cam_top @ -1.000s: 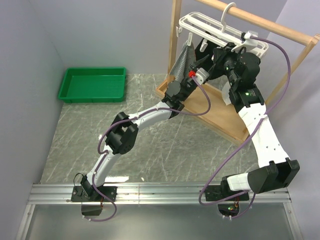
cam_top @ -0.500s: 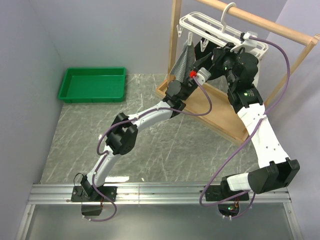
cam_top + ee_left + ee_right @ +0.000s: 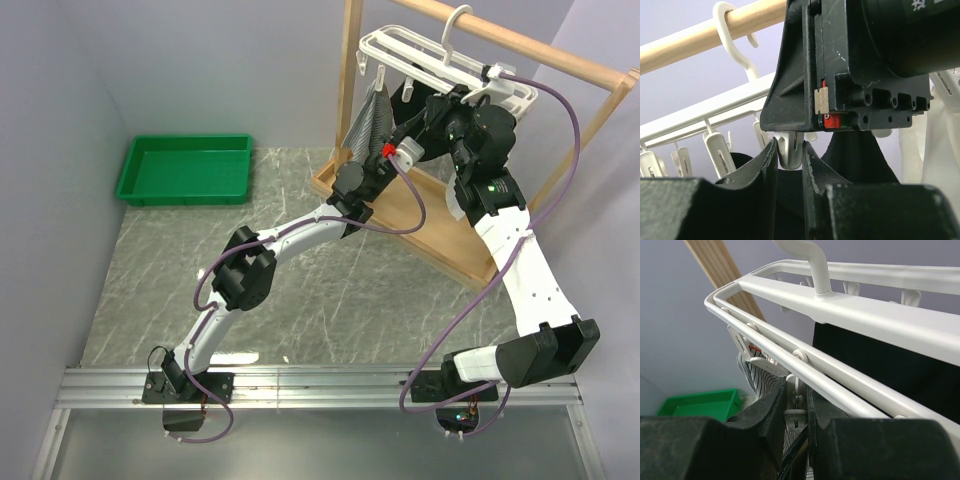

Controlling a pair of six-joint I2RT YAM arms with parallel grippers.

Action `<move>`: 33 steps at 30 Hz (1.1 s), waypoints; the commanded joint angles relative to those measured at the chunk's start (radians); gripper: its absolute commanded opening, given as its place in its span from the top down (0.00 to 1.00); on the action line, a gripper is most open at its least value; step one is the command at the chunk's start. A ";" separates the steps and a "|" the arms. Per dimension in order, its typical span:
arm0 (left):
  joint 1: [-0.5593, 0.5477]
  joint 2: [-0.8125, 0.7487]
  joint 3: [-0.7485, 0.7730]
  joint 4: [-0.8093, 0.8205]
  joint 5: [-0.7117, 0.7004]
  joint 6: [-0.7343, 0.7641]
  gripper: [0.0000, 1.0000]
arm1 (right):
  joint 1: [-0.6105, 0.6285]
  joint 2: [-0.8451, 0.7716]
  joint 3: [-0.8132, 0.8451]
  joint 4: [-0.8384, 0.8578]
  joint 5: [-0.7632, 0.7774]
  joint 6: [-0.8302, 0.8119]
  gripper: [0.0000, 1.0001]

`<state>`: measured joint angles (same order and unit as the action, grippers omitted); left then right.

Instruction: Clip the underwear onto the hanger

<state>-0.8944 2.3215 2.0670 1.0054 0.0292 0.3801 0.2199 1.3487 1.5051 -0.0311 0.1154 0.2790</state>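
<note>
The white hanger (image 3: 440, 58) hangs by its hook from the wooden rod. The striped underwear (image 3: 368, 120) dangles from a clip at the hanger's left end and shows as striped cloth (image 3: 756, 382) in the right wrist view. My left gripper (image 3: 789, 147) reaches up under the frame, its jaws pressed on both sides of a white clip (image 3: 789, 156). My right gripper (image 3: 796, 392) is shut on the same clip (image 3: 796, 412) under the hanger bars (image 3: 850, 385). The two grippers sit close together; the right one's black body (image 3: 865, 60) fills the left wrist view.
A black garment (image 3: 855, 155) hangs from the hanger behind the clips, with a white cloth (image 3: 940, 150) beside it. The wooden rack (image 3: 440, 230) stands at the back right, its rod (image 3: 530, 45) above. A green tray (image 3: 185, 168) lies at the back left.
The left gripper's jaws have narrowed onto the white clip, and that gripper has edged up towards the hanger. The right gripper keeps its hold on the same clip.
</note>
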 commanded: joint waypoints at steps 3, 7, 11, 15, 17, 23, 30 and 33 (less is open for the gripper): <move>0.002 -0.022 0.042 0.027 -0.017 -0.016 0.99 | 0.018 -0.037 0.040 -0.049 -0.046 0.008 0.79; 0.009 -0.031 0.038 0.025 -0.014 -0.061 1.00 | 0.009 -0.052 0.035 -0.049 -0.063 0.002 0.59; 0.022 -0.040 0.022 0.036 0.011 -0.109 1.00 | -0.020 -0.056 0.067 -0.079 -0.149 -0.006 0.50; 0.026 -0.053 0.008 0.045 0.041 -0.158 0.99 | -0.077 -0.049 0.115 -0.140 -0.215 0.008 0.45; 0.031 -0.059 0.001 0.047 0.051 -0.187 1.00 | -0.126 -0.046 0.139 -0.156 -0.285 0.038 0.42; 0.043 -0.071 -0.010 0.044 0.095 -0.274 0.99 | -0.244 -0.049 0.115 -0.099 -0.463 0.153 0.39; 0.064 -0.083 -0.019 0.056 0.143 -0.410 0.99 | -0.266 -0.028 0.106 -0.035 -0.589 0.242 0.39; 0.066 -0.085 -0.016 0.048 0.147 -0.414 0.99 | -0.266 -0.013 0.118 -0.038 -0.600 0.269 0.38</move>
<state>-0.8326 2.3112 2.0521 1.0122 0.1398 0.0307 -0.0402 1.3289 1.5921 -0.1383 -0.4313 0.4950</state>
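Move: Both hands already grip the same empty-looking clip under the hanger's near rail, so it lies right at each hand point. From the left hand, the underwear's middle is about 8 cm left, level fore and aft, 8 cm below; the black garment is some 7 cm right, 3 cm ahead, 6 cm below. The end clip holding the underwear is roughly 6 cm left and 4 cm ahead, at hand height. Right fingers release the clip, backing and rising some 4 cm, turning counter-clockwise; left keeps its pinch, turning clockwise. ##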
